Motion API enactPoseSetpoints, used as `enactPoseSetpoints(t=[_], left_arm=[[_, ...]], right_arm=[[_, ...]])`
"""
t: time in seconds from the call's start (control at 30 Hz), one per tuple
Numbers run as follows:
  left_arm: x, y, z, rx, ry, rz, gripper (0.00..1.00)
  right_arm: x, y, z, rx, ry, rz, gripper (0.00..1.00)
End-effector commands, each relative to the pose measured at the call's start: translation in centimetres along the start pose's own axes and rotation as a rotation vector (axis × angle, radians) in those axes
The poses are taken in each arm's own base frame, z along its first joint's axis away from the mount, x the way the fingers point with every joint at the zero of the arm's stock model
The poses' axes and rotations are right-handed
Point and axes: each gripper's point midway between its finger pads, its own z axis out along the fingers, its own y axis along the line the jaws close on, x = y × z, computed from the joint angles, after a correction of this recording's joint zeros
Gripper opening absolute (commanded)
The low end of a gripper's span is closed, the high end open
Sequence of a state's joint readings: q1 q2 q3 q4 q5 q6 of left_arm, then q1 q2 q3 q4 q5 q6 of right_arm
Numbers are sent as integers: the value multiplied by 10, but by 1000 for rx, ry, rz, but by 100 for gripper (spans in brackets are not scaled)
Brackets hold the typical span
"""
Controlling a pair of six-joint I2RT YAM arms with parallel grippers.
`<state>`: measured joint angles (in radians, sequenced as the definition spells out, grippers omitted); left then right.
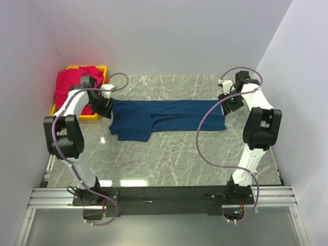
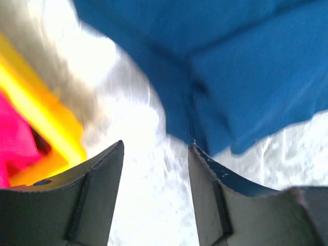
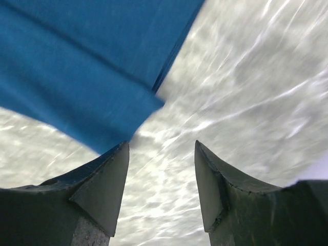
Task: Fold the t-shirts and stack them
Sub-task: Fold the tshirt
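The navy blue t-shirt (image 1: pixel 166 119) lies folded into a long band across the middle of the table. The red-pink t-shirt (image 1: pixel 77 84) is heaped in the yellow bin at the back left. My left gripper (image 1: pixel 107 108) hovers at the blue shirt's left end, jaws apart with only bare table between them (image 2: pixel 156 148); the blue cloth (image 2: pixel 230 66) lies just ahead of the fingertips. At the shirt's right end my right gripper (image 1: pixel 229 102) is open too (image 3: pixel 161 146), with a blue corner (image 3: pixel 92 77) just beyond its left finger.
The yellow bin (image 1: pixel 101 69) stands at the back left corner, close to my left arm; its rim (image 2: pixel 46 115) shows beside the left finger. White walls close in the marble table (image 1: pixel 169 159) on three sides.
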<state>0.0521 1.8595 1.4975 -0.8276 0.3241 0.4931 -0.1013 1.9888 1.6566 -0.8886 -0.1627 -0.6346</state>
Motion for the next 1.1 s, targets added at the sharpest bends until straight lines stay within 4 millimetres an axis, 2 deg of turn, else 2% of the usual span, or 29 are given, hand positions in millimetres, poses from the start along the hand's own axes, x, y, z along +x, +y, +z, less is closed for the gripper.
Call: enactPoseSetpoints(t=[0.0,0.03,0.2,0.33,0.47,0.63,0.97,1.07], left_arm=[[16,-8,-15,27,-32,-70,58],[27,-10,-10,35,-14,-104,57],[39,-23,0,104,-3,-156,56],[44,-34,9,171,4,-182,58],[41,-38,15,208,-5,-212,59],[37,-40,18,234,-15,-227,59],[31,-46,18,276,-31,-242,60],[32,-47,21,290,-26,-252,57]], right_arm=[[20,34,-18,-146,17,140,60],[22,39,-16,-164,22,176,60],[36,63,-2,-270,46,264,59],[43,65,11,-284,60,310,61],[44,63,23,-293,64,351,61],[44,59,29,-284,73,376,60],[54,39,15,-240,60,431,62],[53,41,17,-265,60,439,63]])
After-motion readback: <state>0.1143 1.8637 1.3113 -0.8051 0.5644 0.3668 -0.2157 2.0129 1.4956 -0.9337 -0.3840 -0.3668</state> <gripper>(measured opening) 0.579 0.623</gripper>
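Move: The blue t-shirt, folded into a long strip, has its near-right corner about 8 cm back, 2 cm left and 7 cm below the right hand; its far-right corner is some 4 cm ahead and 2 cm left. From the left hand, the strip's near-left corner lies about 8 cm back, 3 cm right and 8 cm down, the sleeve flap about 11 cm back and 12 cm right. The yellow bin's middle is roughly 10 cm ahead and 14 cm left of the left hand. Towards the t-shirt's two near corners both open, empty hands draw back and sink together. The right goes back about 6 cm and down 4 to 5, veering left and then partly right again, turning clockwise as its fingers tilt in towards the cloth. The left comes back some 5 cm and down 4, bowing slightly left before easing right, its fingers tilting in about 20 degrees. Neither closes. ##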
